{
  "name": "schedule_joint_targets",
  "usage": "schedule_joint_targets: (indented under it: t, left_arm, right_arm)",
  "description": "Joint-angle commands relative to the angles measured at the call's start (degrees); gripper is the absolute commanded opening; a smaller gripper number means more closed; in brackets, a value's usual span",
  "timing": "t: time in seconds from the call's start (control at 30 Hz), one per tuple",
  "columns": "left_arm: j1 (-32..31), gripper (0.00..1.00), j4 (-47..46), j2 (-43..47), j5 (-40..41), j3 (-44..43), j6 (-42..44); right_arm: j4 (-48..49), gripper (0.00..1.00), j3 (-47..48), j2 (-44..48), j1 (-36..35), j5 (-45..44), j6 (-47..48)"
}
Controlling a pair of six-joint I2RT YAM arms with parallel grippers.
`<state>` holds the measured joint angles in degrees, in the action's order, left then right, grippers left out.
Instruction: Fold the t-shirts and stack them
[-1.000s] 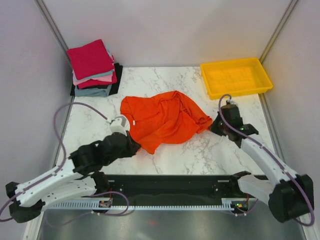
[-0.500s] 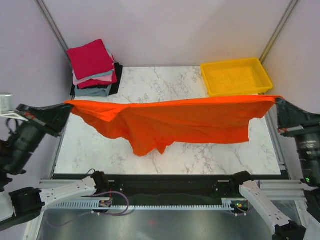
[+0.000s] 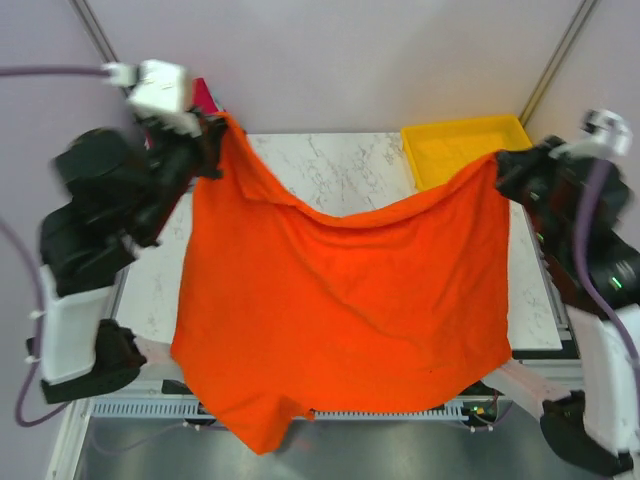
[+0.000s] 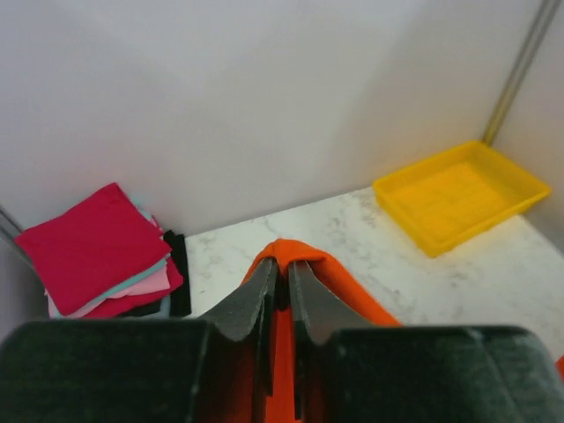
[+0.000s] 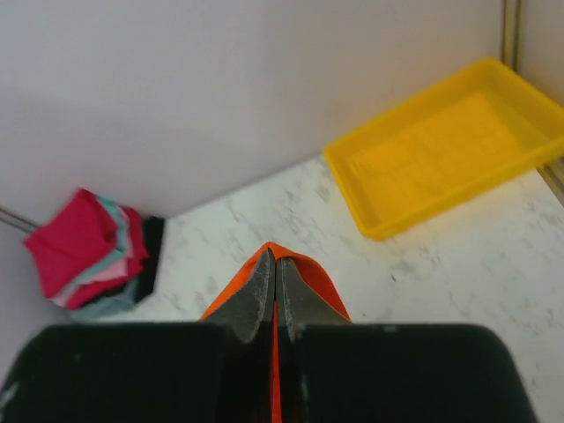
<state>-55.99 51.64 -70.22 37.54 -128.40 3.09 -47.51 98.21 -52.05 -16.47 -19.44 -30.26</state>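
Observation:
The bright orange-red t-shirt (image 3: 340,310) hangs spread wide between my two raised arms, and its lower edge drops past the table's near edge. My left gripper (image 3: 222,125) pinches its top left corner and my right gripper (image 3: 497,160) pinches its top right corner. In the left wrist view the cloth (image 4: 352,291) wraps over the tips of the left gripper (image 4: 284,264), whose jaws stand a sliver apart. The right gripper (image 5: 273,256) is shut tight on an orange fold (image 5: 313,286). A folded stack of t-shirts (image 4: 92,242), crimson on top, lies at the back left corner.
A yellow plastic tray (image 3: 450,140) sits at the table's back right corner. The marble table (image 3: 340,170) shows bare behind the hanging shirt. Grey walls close in the back and sides. The left arm hides most of the folded stack in the top view.
Both arms have risen and swung toward the back, lifting the orange-red shirt from a stretched band over the table into a tall hanging sheet.

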Motion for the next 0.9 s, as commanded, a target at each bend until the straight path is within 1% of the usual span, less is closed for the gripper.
schedule_joint_targets:
  t: [0.0,0.03,0.07,0.1,0.13,0.17,0.2,0.23,0.27,0.3,0.33,0.37,0.43,0.53,0.57,0.6,0.63,0.67,0.7,0.73,0.77,0.8,0.83,0.87]
  left_arm:
    - [12.31,0.18,2.66,-11.24,-10.20,-1.42,4.74]
    - [16.22,0.18,2.94,-13.17,-14.38,-0.63,3.86]
    - [22.96,0.18,2.86,-17.89,-17.64,1.12,2.11]
    - [26.16,0.17,1.64,-20.64,-22.72,1.92,1.31]
    - [28.71,0.15,1.10,-23.53,-24.86,2.18,0.95]
    - [32.22,0.12,0.58,-31.31,-26.62,0.80,0.69]
    - [33.47,0.23,0.40,-35.04,-27.51,-0.61,0.51]
    - [34.53,0.45,2.05,-39.60,-28.30,-2.63,-0.01]
    - [36.54,0.61,3.11,-46.61,-29.79,-7.00,-0.89]
    - [37.43,0.84,3.99,-49.72,-32.50,-8.43,-1.94]
    - [38.14,0.94,5.30,-51.76,-33.49,-9.40,-3.26]
    - [38.49,1.00,5.58,-53.08,-34.11,-9.41,-4.49]
    - [38.41,1.00,5.32,-53.89,-33.76,-7.58,-5.46]
    - [38.41,1.00,4.44,-49.77,-32.88,-1.26,-6.17]
    - [38.32,1.00,3.39,-48.19,-32.88,3.55,-6.26]
    - [38.23,1.00,2.86,-46.52,-32.10,6.29,-6.52]
    - [38.15,1.00,1.90,-42.50,-31.92,9.45,-7.13]
    - [38.06,1.00,-0.72,-40.37,-31.74,16.62,-7.66]
    - [37.97,0.99,-2.14,-38.00,-31.74,20.26,-8.36]
    - [37.79,0.99,-2.94,-34.24,-32.17,26.56,-9.93]
    - [37.45,0.98,-3.47,-32.02,-32.44,29.93,-10.73]
    - [37.35,0.96,-5.91,-29.65,-32.53,33.62,-11.44]
    - [37.35,0.95,-7.93,-23.54,-32.62,37.74,-13.70]
    - [37.35,0.94,-10.83,-20.34,-33.23,47.01,-14.86]
  right_arm:
    - [-1.99,0.00,-7.84,-14.26,0.30,-4.55,0.38]
    - [0.98,0.00,-12.30,-16.31,0.38,-4.47,-0.14]
    - [3.36,0.00,-14.69,-18.41,0.65,-3.42,-1.37]
    - [7.04,0.00,-16.55,-23.40,1.52,-2.89,-2.16]
    - [8.38,0.00,-18.30,-26.40,2.05,-2.01,-2.95]
    - [9.53,0.02,-18.41,-29.39,2.40,-0.87,-3.48]
    - [11.36,0.19,-18.15,-35.34,2.58,-0.08,-3.75]
    - [11.47,0.75,-16.58,-38.27,2.84,0.80,-3.93]
    - [11.38,0.85,-15.61,-40.65,3.02,0.98,-4.28]
    - [11.82,0.91,-14.90,-43.72,3.11,0.64,-4.45]
    - [11.82,0.98,-13.41,-44.88,3.20,0.63,-4.28]
    - [11.74,0.98,-12.79,-45.50,3.28,0.55,-4.19]
    - [12.00,0.98,-11.91,-45.33,3.28,0.55,-3.14]
    - [12.35,0.98,-13.22,-42.35,3.28,-0.25,-1.47]
    - [12.61,0.98,-14.01,-41.39,3.29,-0.16,-1.21]
    - [13.22,0.98,-14.88,-39.29,3.20,0.45,-0.86]
    - [13.66,0.98,-17.24,-38.05,3.20,2.20,-0.68]
    - [14.71,0.98,-18.92,-36.99,3.11,3.87,-0.50]
    - [16.81,0.98,-22.16,-35.07,3.11,5.54,-0.50]
    - [17.79,0.98,-23.67,-34.26,2.76,9.21,-0.50]
    - [19.19,0.97,-25.07,-33.82,2.24,11.60,-0.41]
    - [23.12,0.95,-26.31,-33.56,-0.12,13.79,0.02]
    - [24.64,0.94,-26.75,-34.25,-2.06,15.99,0.64]
    - [25.00,0.93,-25.54,-35.47,-4.60,15.75,2.56]
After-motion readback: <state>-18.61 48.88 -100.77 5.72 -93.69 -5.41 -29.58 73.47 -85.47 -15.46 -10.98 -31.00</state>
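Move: Both hands hold the orange t-shirt's top edge high in the air. The open table where its back edge is to land lies about 27 cm ahead of the left hand, 2 right and 52 below; from the right hand, 19 ahead, 2 left and 44 below. The yellow tray stands some 32 cm ahead of the right hand and 8 right, the folded stack 31 ahead of the left hand and 19 left, both far below. Both grippers let go of the t-shirt's top edge, opening wide low in a fast swing forward and down onto the table, the left about 30 cm out and over 40 down, the right nearly 20 out and 38 down, fingers tipping steeply downward. Then the left draws back about 12 cm over the cloth while the right rises some 7 cm. ##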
